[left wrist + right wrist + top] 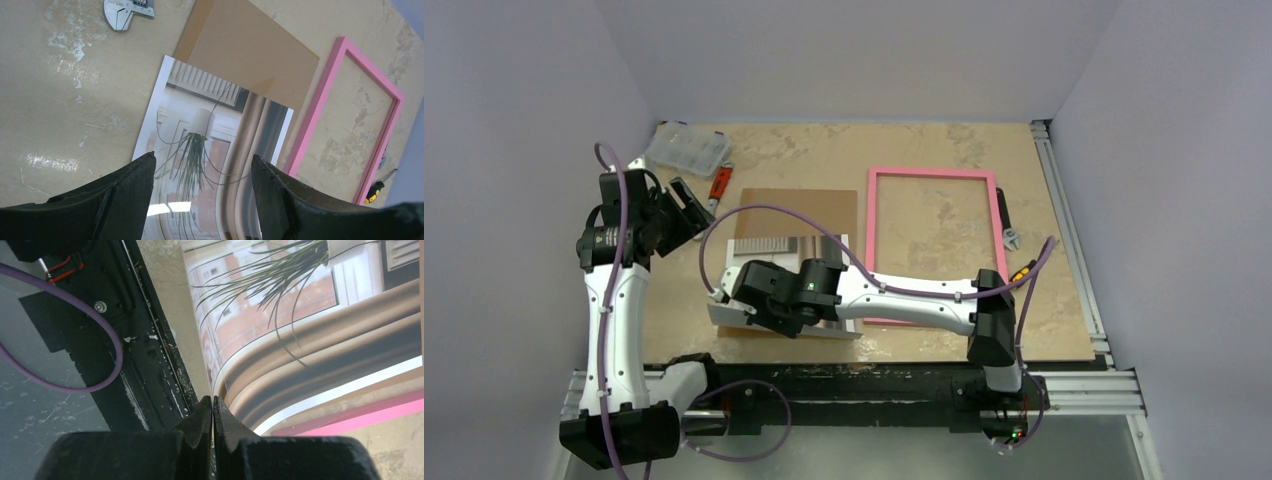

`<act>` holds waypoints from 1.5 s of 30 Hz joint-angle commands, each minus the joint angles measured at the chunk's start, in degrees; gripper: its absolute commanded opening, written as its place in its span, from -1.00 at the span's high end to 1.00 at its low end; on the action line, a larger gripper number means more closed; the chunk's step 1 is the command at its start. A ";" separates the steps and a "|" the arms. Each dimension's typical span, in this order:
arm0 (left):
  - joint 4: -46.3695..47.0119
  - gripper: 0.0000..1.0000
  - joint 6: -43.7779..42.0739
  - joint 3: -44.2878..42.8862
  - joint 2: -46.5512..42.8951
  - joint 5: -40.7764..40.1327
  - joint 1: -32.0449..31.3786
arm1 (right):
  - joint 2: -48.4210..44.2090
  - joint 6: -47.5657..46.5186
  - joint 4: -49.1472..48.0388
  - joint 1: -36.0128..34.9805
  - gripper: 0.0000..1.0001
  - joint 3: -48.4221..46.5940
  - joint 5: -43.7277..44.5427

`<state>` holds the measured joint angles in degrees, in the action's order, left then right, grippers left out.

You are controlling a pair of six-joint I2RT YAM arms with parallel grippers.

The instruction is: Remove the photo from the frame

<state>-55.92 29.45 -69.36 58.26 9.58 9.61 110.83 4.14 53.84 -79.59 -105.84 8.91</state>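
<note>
The pink frame (931, 172) lies on the table right of centre, and bare table shows through its opening. Left of it lies the brown backing board (799, 210). The photo (789, 245), a hanging plant at a window, rests partly on that board. My right gripper (749, 310) is shut on the photo's near edge (300, 315), and the sheet curves down from the jaws (213, 402). My left gripper (689, 205) hovers to the left, open and empty (202, 162), looking down on the photo (200, 140), the board (250, 60) and the frame (320, 115).
A clear plastic box (688, 149) sits at the back left. An adjustable wrench (719, 185) with a red handle lies beside it. A screwdriver (1021, 270) lies right of the frame. The black rail (150, 340) runs along the table's near edge.
</note>
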 commanded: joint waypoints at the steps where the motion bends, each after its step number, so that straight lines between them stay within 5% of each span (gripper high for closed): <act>1: -0.44 -0.36 0.72 -3.35 -1.10 -0.29 -0.21 | -0.07 -3.20 3.93 1.08 1.00 -6.51 -4.91; 25: -4.63 -0.37 0.24 -17.06 -1.16 -4.19 -0.20 | -7.14 -1.43 15.17 1.09 1.00 -29.76 -16.57; 34: -7.04 -0.37 1.69 -24.86 -2.14 -4.45 -0.23 | -15.23 -3.75 11.31 1.18 1.00 -31.41 -9.13; 45: -4.05 -0.37 5.10 -26.79 -6.76 -3.48 -0.22 | -24.60 -15.71 -3.70 4.88 1.00 -23.27 15.43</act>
<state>-61.98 33.06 -94.30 52.77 6.61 9.61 89.32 -4.29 60.49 -77.69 -133.12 12.99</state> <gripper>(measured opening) 0.686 0.001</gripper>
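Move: The right hand already pinches the photo's near edge, raised off the board; the middle of the bowed photo lies about 13 cm ahead, 4 cm to this hand's left and 10 cm lower. Its backing board, flat beneath, has its middle some 16 cm ahead, 3 cm left and 14 cm down; the empty pink frame lies about 19 cm ahead, 31 cm right, at the same depth. From the idle left hand the photo's middle is roughly 14 cm right, 3 cm back and 18 cm below. The right hand keeps its shut pinch on the photo's near edge and lifts the sheet up off the backing board by a little over 30 cm, slowly at first while easing back 3 or 4 cm, then fast, swinging about 10 cm right and forward again while its left side rolls up some 40 degrees until the fingers point mostly left. The open, empty left hand clears out of the way, rising about 16 cm, drawing back a few centimetres late on and tilting its fingers up by roughly 25 degrees. ##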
